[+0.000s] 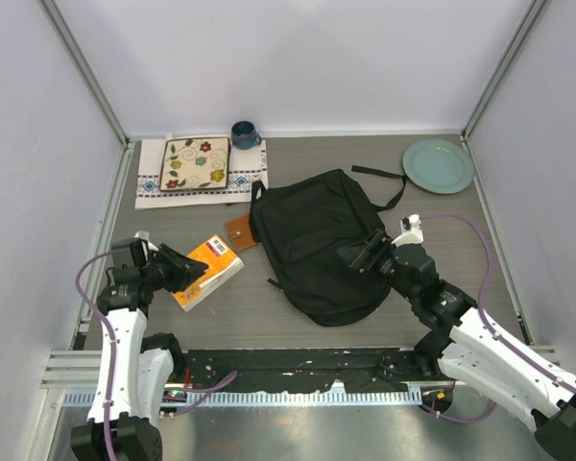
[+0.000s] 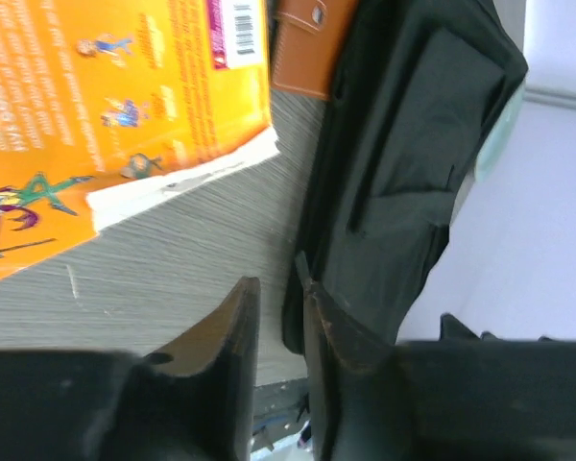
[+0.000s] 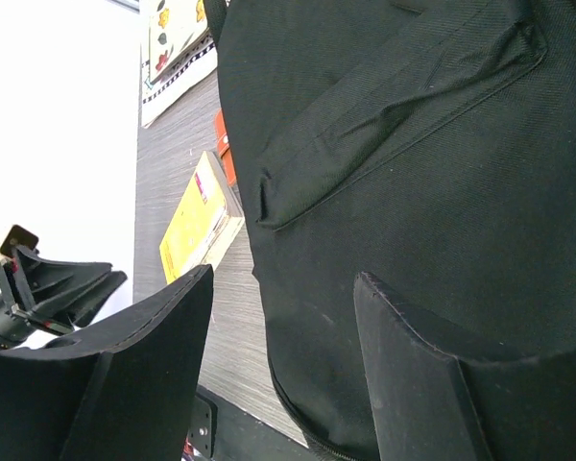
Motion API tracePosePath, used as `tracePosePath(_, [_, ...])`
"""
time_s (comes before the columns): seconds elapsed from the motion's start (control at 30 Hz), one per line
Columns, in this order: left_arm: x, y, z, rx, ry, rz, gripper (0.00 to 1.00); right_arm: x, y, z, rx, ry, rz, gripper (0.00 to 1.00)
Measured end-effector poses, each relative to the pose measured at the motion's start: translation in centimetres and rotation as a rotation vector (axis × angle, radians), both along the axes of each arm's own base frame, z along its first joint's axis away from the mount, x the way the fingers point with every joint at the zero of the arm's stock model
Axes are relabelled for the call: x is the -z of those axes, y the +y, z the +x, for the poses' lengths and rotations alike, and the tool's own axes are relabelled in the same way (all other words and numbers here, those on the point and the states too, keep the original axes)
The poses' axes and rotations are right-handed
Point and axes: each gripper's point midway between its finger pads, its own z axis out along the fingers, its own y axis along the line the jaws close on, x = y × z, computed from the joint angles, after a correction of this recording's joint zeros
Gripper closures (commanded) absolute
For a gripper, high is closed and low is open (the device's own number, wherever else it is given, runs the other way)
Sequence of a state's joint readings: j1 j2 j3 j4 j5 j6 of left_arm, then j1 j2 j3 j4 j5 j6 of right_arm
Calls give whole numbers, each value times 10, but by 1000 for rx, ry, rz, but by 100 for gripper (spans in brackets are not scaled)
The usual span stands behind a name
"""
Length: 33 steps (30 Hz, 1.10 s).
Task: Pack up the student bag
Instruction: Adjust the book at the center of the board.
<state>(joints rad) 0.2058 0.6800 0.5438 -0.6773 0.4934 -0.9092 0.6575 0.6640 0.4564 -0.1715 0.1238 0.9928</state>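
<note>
The student bag, a large black backpack, lies flat mid-table with its straps toward the back right. An orange book lies to its left, and a brown leather wallet sits at the bag's left edge. My left gripper is raised over the book's left part, holding nothing. In the left wrist view its jaws stand nearly together, with the book and the bag ahead. My right gripper is open over the bag's right side. In the right wrist view the bag fills the middle and right of the frame.
A teal plate sits at the back right. A blue mug and a floral square board on a white cloth are at the back left. Walls stand on three sides, and a black rail runs along the front.
</note>
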Motion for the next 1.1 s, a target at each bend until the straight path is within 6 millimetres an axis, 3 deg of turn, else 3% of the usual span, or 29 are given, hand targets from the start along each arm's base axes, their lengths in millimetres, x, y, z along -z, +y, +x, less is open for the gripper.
tracePosePath(0.1, [-13, -13, -1, 54, -10, -9, 29, 1, 2, 0, -6, 3, 2, 34])
tracePosePath(0.2, [-45, -11, 6, 81, -92, 53, 21, 2, 4, 0, -12, 9, 4, 35])
tracePosePath(0.3, [-79, 3, 26, 73, -190, 166, 20, 4, 8, 1, -29, 17, 6, 34])
tracePosePath(0.4, [-86, 18, 51, 75, -191, 260, 18, 7, 17, 2, -55, 43, -7, 34])
tracePosePath(0.47, [-72, 33, 76, 71, -131, 334, 18, 11, 24, 1, -83, 61, -20, 34])
tracePosePath(0.6, [-11, 68, 105, 42, 76, 478, 17, 17, 41, -6, -151, 86, -46, 34])
tracePosePath(0.7, [18, 86, 106, 6, 185, 550, 16, 19, 55, -13, -204, 89, -55, 34])
tracePosePath(0.83, [35, 103, 110, -66, 205, 618, 14, 22, 79, -22, -285, 100, -73, 34])
tracePosePath(1.1, [102, 103, 105, -67, 328, 590, 17, 36, 117, -37, -408, 119, -85, 34])
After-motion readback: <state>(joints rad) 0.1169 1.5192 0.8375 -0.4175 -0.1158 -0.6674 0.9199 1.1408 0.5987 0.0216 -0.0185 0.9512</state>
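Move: The orange book lies roughly 5 cm ahead of the left hand, neither left nor right of it, and some 12 cm below. From that hand the brown wallet is about 18 cm ahead and 12 cm right, the black bag 14 cm ahead and 39 cm right, both about as low. From the right hand the book lies some 44 cm left, level fore and aft, and about 15 cm lower. The left hand opens, arcs up, forward-left, then down beside the book's spine; the right glides 12 cm left. ##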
